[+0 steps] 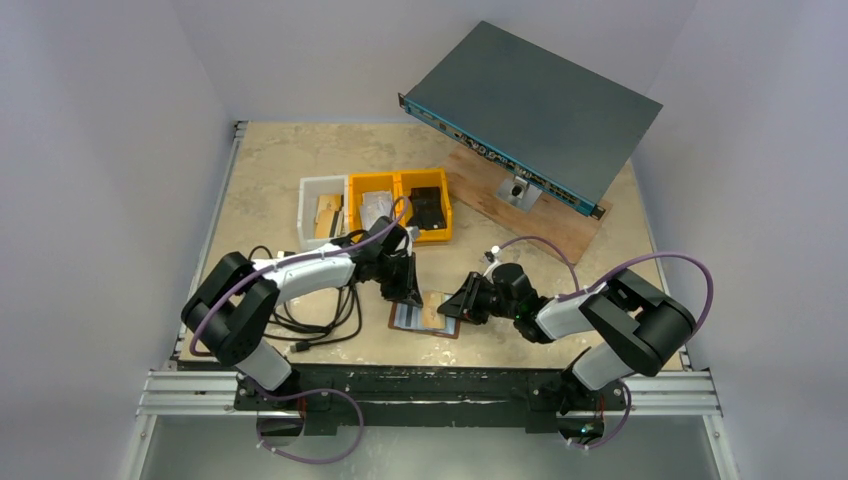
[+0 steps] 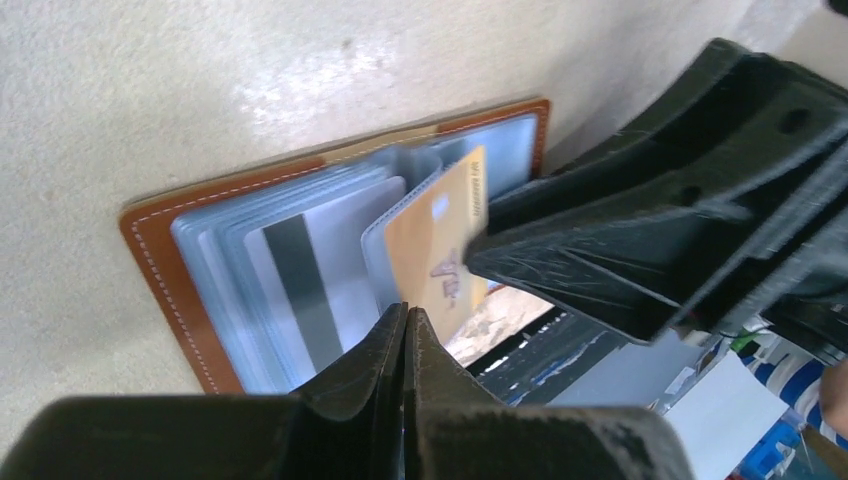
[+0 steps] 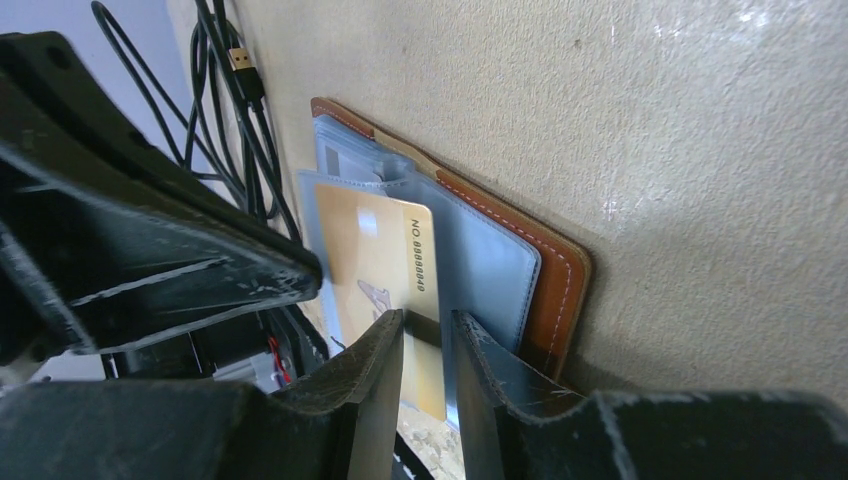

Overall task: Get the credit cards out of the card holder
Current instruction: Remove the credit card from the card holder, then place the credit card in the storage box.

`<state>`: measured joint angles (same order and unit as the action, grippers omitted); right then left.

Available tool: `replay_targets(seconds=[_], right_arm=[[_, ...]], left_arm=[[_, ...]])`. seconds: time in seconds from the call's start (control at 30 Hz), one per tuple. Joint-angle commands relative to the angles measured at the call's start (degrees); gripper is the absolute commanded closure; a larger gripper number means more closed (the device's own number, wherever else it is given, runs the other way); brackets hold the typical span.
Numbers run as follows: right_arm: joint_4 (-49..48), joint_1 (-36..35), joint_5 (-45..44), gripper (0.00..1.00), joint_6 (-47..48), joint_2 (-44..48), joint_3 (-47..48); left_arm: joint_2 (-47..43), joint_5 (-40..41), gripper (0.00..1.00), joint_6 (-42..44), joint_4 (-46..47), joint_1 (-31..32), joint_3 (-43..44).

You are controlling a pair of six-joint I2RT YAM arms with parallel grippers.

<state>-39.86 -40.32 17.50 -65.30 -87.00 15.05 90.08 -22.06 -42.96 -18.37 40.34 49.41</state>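
Note:
The brown card holder [image 1: 441, 323] lies open near the table's front edge, its clear pockets up. My left gripper [image 1: 408, 292] is shut and empty, its tips [image 2: 407, 315] over the pockets beside a white card with a dark stripe [image 2: 300, 285]. A gold card [image 2: 430, 250] sits in a raised pocket leaf. My right gripper [image 1: 452, 306] comes in from the right. In the right wrist view its jaws [image 3: 428, 335] stand slightly apart around the end of that gold card [image 3: 375, 260] and its pocket edge, beside the brown cover [image 3: 560, 290].
A white bin [image 1: 322, 212] and two yellow bins [image 1: 400, 205] stand behind, one holding a chunky black object [image 1: 428, 208]. Black cables [image 1: 310, 320] lie left of the holder. A grey rack unit [image 1: 530, 110] rests on a wooden board [image 1: 520, 205] at the back right.

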Motion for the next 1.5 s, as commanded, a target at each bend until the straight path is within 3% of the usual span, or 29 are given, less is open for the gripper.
replay_targets(seconds=[0.0, 0.2, 0.4, 0.7, 1.47], right_arm=[[6.4, 0.2, -3.0, 0.73, 2.9, -1.6, -0.3], [4.1, 0.3, -1.5, 0.74, 2.0, -2.2, -0.9], [2.2, 0.2, -0.7, 0.99, 0.4, -1.7, -2.1], [8.5, 0.2, -4.2, 1.0, 1.0, 4.9, -2.8], [23.3, 1.3, -9.3, 1.0, 4.1, 18.1, -3.4]], left_arm=[[1.7, 3.2, 1.0, -0.8, -0.2, 0.4, -1.4], [5.2, 6.5, 1.0, -0.8, -2.0, 0.4, -1.7], [6.8, 9.2, 1.0, -1.0, -4.2, 0.4, -1.3], [8.0, 12.7, 1.0, -1.2, -6.6, 0.4, -1.2], [8.6, 12.8, 1.0, -1.5, -6.2, 0.4, -1.2]])
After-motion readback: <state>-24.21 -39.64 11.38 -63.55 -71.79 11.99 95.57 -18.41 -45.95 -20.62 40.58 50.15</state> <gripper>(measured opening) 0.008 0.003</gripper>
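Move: The gold credit card already stands tilted between the right hand's open fingers, its middle about 2 cm left, level fore-and-aft, and 1 cm below. The striped white card lies some 8 cm to the right hand's left, 1 cm back and 2 cm down. From the left hand, the white card's pocket pages are about 2 cm left, 1 cm back and 4 cm below, and the gold card is about 4 cm right, 1 cm back and 3 cm down. Right fingers pinch the gold credit card, drawing it about 3 cm right while left sinks 3 cm onto pages. ##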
